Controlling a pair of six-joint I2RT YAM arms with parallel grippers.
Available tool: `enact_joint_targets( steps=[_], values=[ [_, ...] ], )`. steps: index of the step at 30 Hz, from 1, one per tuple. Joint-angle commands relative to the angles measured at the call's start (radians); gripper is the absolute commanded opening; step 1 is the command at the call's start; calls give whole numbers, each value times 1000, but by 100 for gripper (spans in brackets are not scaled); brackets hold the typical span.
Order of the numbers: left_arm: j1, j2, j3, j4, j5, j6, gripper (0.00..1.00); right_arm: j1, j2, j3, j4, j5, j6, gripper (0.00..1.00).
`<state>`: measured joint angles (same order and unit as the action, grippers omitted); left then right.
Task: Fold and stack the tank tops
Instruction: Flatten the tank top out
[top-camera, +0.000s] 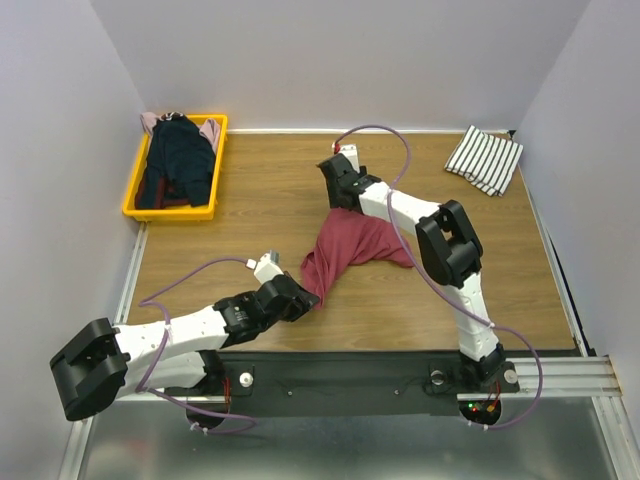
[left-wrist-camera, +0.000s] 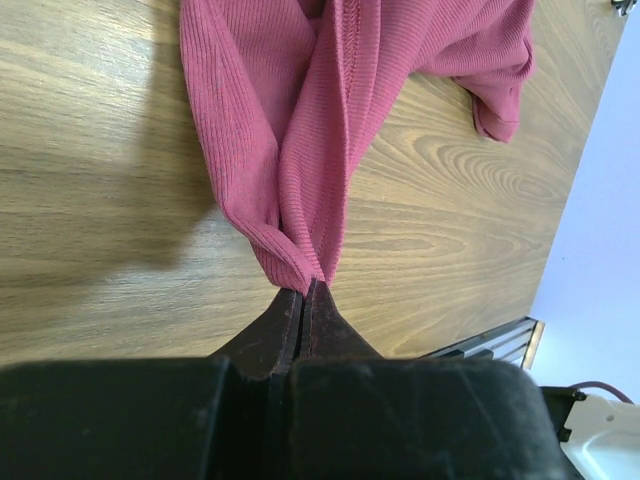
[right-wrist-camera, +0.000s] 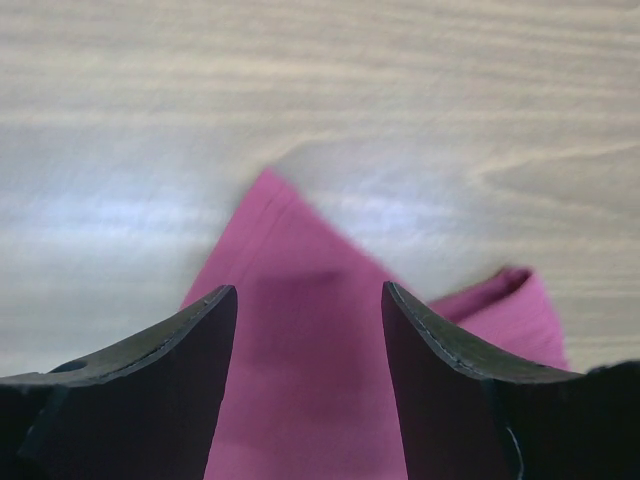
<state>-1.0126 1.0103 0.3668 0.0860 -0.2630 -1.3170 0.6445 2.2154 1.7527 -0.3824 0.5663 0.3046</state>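
Observation:
A dark red tank top (top-camera: 352, 248) lies bunched in the middle of the table. My left gripper (top-camera: 308, 298) is shut on its near corner, and the left wrist view shows the ribbed cloth (left-wrist-camera: 300, 130) pinched at the tips of that gripper (left-wrist-camera: 303, 286). My right gripper (top-camera: 343, 205) stands open over the far corner of the same top. In the right wrist view the red cloth (right-wrist-camera: 300, 390) fills the gap of the gripper (right-wrist-camera: 310, 296) without being squeezed. A white tank top with black stripes (top-camera: 485, 158) lies folded at the back right.
A yellow bin (top-camera: 133, 197) at the back left holds a dark navy top (top-camera: 178, 160) and a pale pink one (top-camera: 210, 130). The metal rail (top-camera: 560, 375) runs along the table's near edge, and grey walls close in both sides.

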Motion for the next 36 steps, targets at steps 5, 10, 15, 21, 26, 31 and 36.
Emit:
enact_joint_targets(
  steps=[5,10,15,21,26,31,36],
  values=[
    [3,-26,-16,32,-5,15,0,-60,87,154,2,-38,-39,61],
    [3,-27,-16,34,-4,18,0,-83,105,151,4,-117,-21,60],
    [3,-21,-15,35,-2,19,0,-89,112,148,8,-164,-6,58],
    [3,-19,-16,35,1,19,0,-89,90,134,36,-198,-1,58],
    [5,-22,-12,29,2,21,0,-91,124,152,36,-197,-9,58],
    [6,-33,-11,14,1,21,0,-100,147,149,36,-207,-1,34],
    [9,-45,-3,1,-4,21,0,-112,161,154,42,-247,-1,23]
  ],
)
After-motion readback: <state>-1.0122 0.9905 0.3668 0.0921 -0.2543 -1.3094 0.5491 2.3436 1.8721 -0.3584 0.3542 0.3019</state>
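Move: The red tank top's free far corner lies roughly 4 cm ahead of the right hand and 4 cm below, almost in line with the open fingers. Its bunched near end is about 30 cm back from that hand and 7 cm left, a spread edge about 20 cm back and 17 cm right; the folded striped tank top is some 40 cm right, 6 cm farther out. From the left hand, that far corner is about 33 cm ahead, 8 cm right, 6 cm lower. The red tank top's far corner is taken by the right hand, which reaches forward about 3.5 cm over it, then sinks some 3 cm with a slight wrist roll, drifting a little right and back again. Near the end its open fingers close, pinching the corner between their tips. The left hand stays put and keeps the near end pinched. ##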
